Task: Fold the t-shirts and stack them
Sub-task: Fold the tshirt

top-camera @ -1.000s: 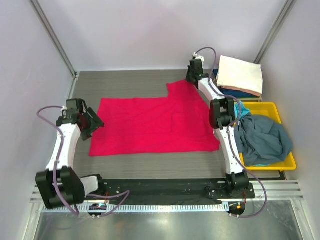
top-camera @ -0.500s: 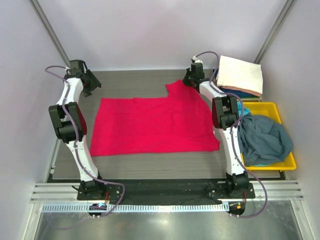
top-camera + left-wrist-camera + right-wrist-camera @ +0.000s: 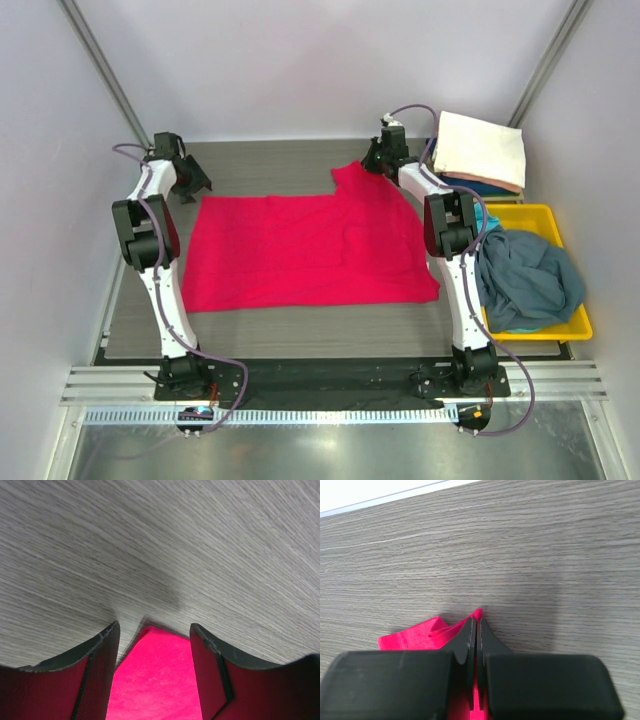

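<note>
A crimson-pink t-shirt (image 3: pixel 310 250) lies spread flat on the grey table. My left gripper (image 3: pixel 193 184) is at its far left corner, low over the table. In the left wrist view, the left gripper (image 3: pixel 154 629) stands open with the shirt's corner (image 3: pixel 157 670) between the fingers, and neither pad touches the cloth. My right gripper (image 3: pixel 373 158) is at the shirt's far right corner. The right wrist view shows that gripper (image 3: pixel 477 622) shut on a pinched fold of the pink cloth (image 3: pixel 415 637).
A yellow tray (image 3: pixel 556 213) at the right holds a crumpled slate blue-grey t-shirt (image 3: pixel 527 280) and a teal one (image 3: pixel 488 224). Behind it, a folded cream-white t-shirt (image 3: pixel 482 148) lies on a navy one (image 3: pixel 470 186). Walls stand close on both sides.
My left arm has swung from the near left side up to the shirt's far left corner, and its jaws have narrowed somewhat. The right gripper has stayed shut on its corner.
</note>
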Robot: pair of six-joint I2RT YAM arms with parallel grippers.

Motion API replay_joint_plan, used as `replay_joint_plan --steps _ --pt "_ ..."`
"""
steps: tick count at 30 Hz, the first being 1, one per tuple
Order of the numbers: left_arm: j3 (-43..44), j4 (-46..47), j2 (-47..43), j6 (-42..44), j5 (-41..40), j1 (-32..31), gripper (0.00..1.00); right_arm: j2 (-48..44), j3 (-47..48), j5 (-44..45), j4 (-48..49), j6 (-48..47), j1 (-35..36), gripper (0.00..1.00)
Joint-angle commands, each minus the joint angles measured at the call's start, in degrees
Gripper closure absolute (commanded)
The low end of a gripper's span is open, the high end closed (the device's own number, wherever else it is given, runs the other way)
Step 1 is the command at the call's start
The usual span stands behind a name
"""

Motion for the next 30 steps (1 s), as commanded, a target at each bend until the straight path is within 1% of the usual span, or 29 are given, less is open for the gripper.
replay_joint_plan --steps 1,8,14,16,18,19,20,25,26,29,30 --pt "-1.1 0.7 -2.3 1.2 -0.2 -0.6 0.41 -0.3 -1.3 -1.8 -3.8 0.5 0.8 0.99" --pt "-1.1 -1.9 -1.4 2.0 -3.8 -2.4 0.44 0.1 -1.5 -2.1 -3.9 0.7 0.3 0.99" --pt "-1.7 -2.8 -1.8 3.1 -8.1 -4.0 0.5 0.4 -1.4 -2.7 -3.9 1.2 0.0 0.99" --pt "-1.4 -3.0 -1.4 3.1 -8.3 -4.3 0.52 0.5 -1.3 -2.9 -4.0 1.4 -0.2 0.99" --pt "-1.0 -3.3 -1.1 3.0 -8.2 -4.3 0.64 0.6 -1.4 -2.9 -3.9 1.5 -0.3 0.99" --pt "-0.9 -3.3 -1.0 2.9 -8.2 -4.3 0.64 0.6 -1.3 -2.9 -4.0 1.4 -0.3 0.99" --pt "-0.8 -3.4 -0.8 2.9 -8.2 -4.4 0.69 0.6 -1.3 -2.9 -3.9 1.6 -0.3 0.99" --pt "0.5 -4.3 -0.2 3.6 -8.7 -5.0 0.81 0.5 -1.6 -3.0 -4.0 1.6 -0.6 0.99" --pt "0.4 -4.3 -0.2 3.7 -8.6 -5.0 0.87 0.4 -1.7 -3.0 -4.1 1.5 -0.6 0.99" --pt "0.6 -4.3 -0.3 3.8 -8.8 -5.0 1.0 0.0 -1.7 -3.7 -4.1 1.5 -0.7 0.99" --pt "0.5 -4.3 -0.6 3.8 -8.8 -4.9 1.0 -0.3 -1.8 -4.3 -3.9 1.6 -0.7 0.99"
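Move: The far-left corner of the red t-shirt lies almost between the left hand's open fingertips, about 1 cm back, 1 cm right and 2 cm down. The shirt's near-left corner is some 38 cm straight back from that hand. The right hand already grips the shirt's far-right corner right at its tips; the far-left corner lies about 42 cm to its left and 10 cm nearer. The folded stack is roughly 26 cm to its right and 4 cm farther out. The left fingers, about half open, close fully and pinch the shirt's far-left corner, while the hand eases about 2 cm right and 1 cm back, sinks 1 cm and rolls under 10 degrees, its left side rising. The right hand stays put, shut on the far-right corner. ##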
